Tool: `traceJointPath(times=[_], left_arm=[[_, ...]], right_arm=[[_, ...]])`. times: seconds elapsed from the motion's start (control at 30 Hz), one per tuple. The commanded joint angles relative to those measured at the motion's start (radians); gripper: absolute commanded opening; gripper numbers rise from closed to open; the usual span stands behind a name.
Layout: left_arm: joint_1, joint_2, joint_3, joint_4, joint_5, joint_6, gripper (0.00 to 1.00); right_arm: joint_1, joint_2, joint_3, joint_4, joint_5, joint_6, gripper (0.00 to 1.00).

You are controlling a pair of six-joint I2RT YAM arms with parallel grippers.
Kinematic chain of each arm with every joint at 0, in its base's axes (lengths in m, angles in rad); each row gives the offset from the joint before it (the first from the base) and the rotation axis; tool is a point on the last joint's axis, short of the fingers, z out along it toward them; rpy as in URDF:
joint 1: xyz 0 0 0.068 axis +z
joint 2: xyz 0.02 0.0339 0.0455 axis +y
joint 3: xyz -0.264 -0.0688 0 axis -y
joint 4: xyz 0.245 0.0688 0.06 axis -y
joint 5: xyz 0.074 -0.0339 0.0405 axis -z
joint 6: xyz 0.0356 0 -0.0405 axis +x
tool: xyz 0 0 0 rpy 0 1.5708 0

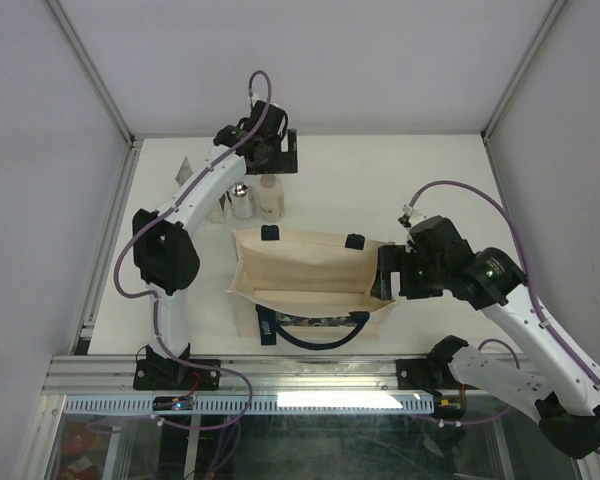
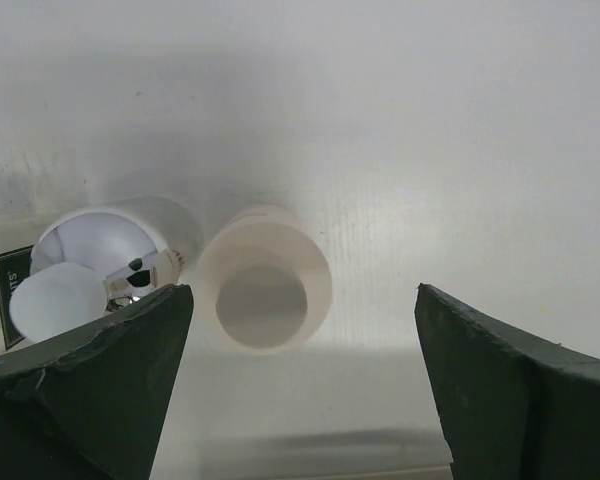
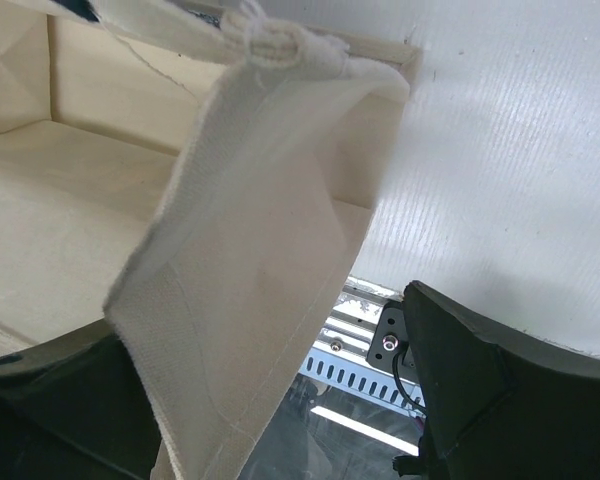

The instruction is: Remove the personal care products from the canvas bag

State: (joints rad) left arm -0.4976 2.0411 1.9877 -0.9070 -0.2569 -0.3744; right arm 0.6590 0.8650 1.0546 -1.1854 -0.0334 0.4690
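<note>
The canvas bag (image 1: 300,265) stands open at mid-table, and only bare cloth shows inside it. My right gripper (image 1: 385,272) is open at its right end. The bag's side wall (image 3: 260,250) hangs between the fingers of the right gripper (image 3: 260,320), with a gap to the right finger. My left gripper (image 1: 275,163) hovers open at the back over a beige bottle (image 1: 270,198). That bottle (image 2: 263,290) stands upright below the left gripper (image 2: 302,300), untouched. A silvery bottle (image 1: 242,203) (image 2: 100,265) stands beside it. A third small bottle (image 1: 218,210) and a flat grey tube (image 1: 185,167) stand further left.
The bag's navy handle (image 1: 315,330) droops over the near side toward the table's front rail (image 1: 310,372). White walls close in the table at the back and on both sides. The left arm's link (image 1: 205,190) passes just over the row of bottles.
</note>
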Motion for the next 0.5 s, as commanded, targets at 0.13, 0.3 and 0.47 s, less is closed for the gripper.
traceJointPath(times=[0.13, 0.3, 0.47], left_arm=[[-0.001, -0.229, 0.056, 0.044, 0.126, -0.01, 0.99], [-0.001, -0.363, -0.008, 0.065, 0.169, 0.0, 0.99], [-0.001, -0.534, -0.135, 0.128, 0.171, 0.0, 0.99]], right_arm=[[0.002, -0.002, 0.066, 0.006, 0.03, -0.017, 0.89], [0.003, 0.016, 0.101, 0.004, 0.047, -0.031, 0.89], [0.003, 0.052, 0.194, 0.008, 0.065, -0.063, 0.92]])
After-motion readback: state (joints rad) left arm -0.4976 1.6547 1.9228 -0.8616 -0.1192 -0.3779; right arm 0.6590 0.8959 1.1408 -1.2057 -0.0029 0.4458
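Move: Just under the left hand stands the cream bottle it has already let go of, about 11 cm below and 1 cm to the left. The silver bottle is level with it, some 6 cm farther left, and the square white bottle 6 cm beyond that; the empty canvas bag lies about 23 cm back and 8 cm right of the left hand. From the right hand the cream bottle is roughly 30 cm ahead and 25 cm left, some 13 cm lower; the bag's middle lies about 5 cm ahead, 15 cm left and 12 cm below. Climbing fast away from the cream bottle, already clear of it, the wide-open left hand goes up about 15 cm, then also draws back towards the base by some 5 cm as it rises. Its fingers tip up towards level and its left side sinks, each by roughly 15 degrees. The right hand, open around the bag's right end wall, eases up about 2 cm and slightly forward. ##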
